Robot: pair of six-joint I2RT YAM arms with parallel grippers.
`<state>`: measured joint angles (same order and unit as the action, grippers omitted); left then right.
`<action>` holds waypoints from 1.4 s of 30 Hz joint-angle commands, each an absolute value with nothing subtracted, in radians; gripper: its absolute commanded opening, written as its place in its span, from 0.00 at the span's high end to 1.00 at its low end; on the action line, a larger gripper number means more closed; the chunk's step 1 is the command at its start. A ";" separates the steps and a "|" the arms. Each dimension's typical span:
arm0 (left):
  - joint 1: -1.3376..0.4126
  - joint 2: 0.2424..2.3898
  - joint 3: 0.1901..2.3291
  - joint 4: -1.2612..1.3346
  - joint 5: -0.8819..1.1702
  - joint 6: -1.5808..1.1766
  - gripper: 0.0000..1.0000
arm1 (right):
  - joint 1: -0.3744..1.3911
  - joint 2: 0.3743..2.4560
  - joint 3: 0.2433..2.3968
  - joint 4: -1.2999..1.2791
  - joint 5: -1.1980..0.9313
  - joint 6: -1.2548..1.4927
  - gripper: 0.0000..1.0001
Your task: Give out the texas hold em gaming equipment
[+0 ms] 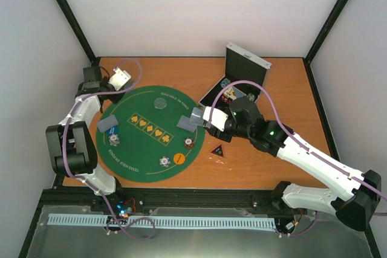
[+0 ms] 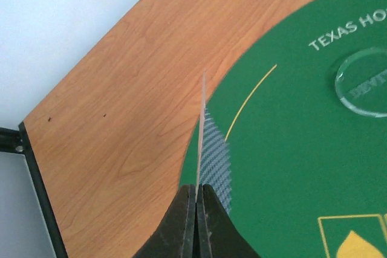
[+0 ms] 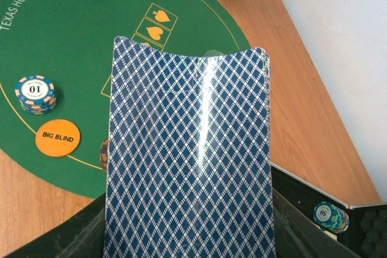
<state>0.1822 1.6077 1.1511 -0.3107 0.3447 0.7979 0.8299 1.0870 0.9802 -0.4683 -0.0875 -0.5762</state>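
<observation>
My left gripper [image 2: 198,188] is shut on a single playing card [image 2: 216,152], held edge-on over the far left rim of the green mat [image 2: 302,167]; from above it is the left gripper [image 1: 121,80]. My right gripper [image 1: 202,116] is part open around a stack of blue-backed playing cards [image 3: 187,149], which fills the right wrist view above the mat's right side. On the mat lie a clear disc [image 1: 160,103], dealt cards [image 1: 110,125], a blue chip [image 1: 113,140], a white chip [image 1: 164,161], an orange disc [image 1: 179,158] and a red chip [image 1: 189,142]. A black triangular marker [image 1: 219,150] lies on the wood.
The silver case [image 1: 242,74] stands open at the back right, just behind the right gripper, with a chip stack [image 3: 331,216] inside. Black frame posts rise at the table's far corners. Bare wood runs around the mat [image 1: 151,131].
</observation>
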 commanded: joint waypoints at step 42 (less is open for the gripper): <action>0.142 1.658 0.743 -0.088 0.159 1.979 0.99 | 0.827 1.122 0.993 -0.437 -0.114 -0.558 0.48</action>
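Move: The left hand holds a playing card above the mat's far-left edge; its goal, the spade box at the far-left end of the printed row, lies about 9 cm back, 4 cm to the right and 15 cm below. The two dealt cards lie some 11 cm back and 6 cm left of the hand, and the clear dealer button about 3 cm back and 14 cm right. From the right hand, still gripping the deck, the spade box is roughly 11 cm ahead and 31 cm left, 24 cm down. The left hand carries its pinched card down some 14 cm and back towards the spade box, dropping fast at first with a small swing to its right, then sinking slowly and finally easing forward about 3 cm just above the mat. All the while the wrist rolls around the pointing direction of the fingers by some 60 degrees, left side rising and clockwise from above, to turn the card's face up, while the shut fingers keep their pinch on its corner. ##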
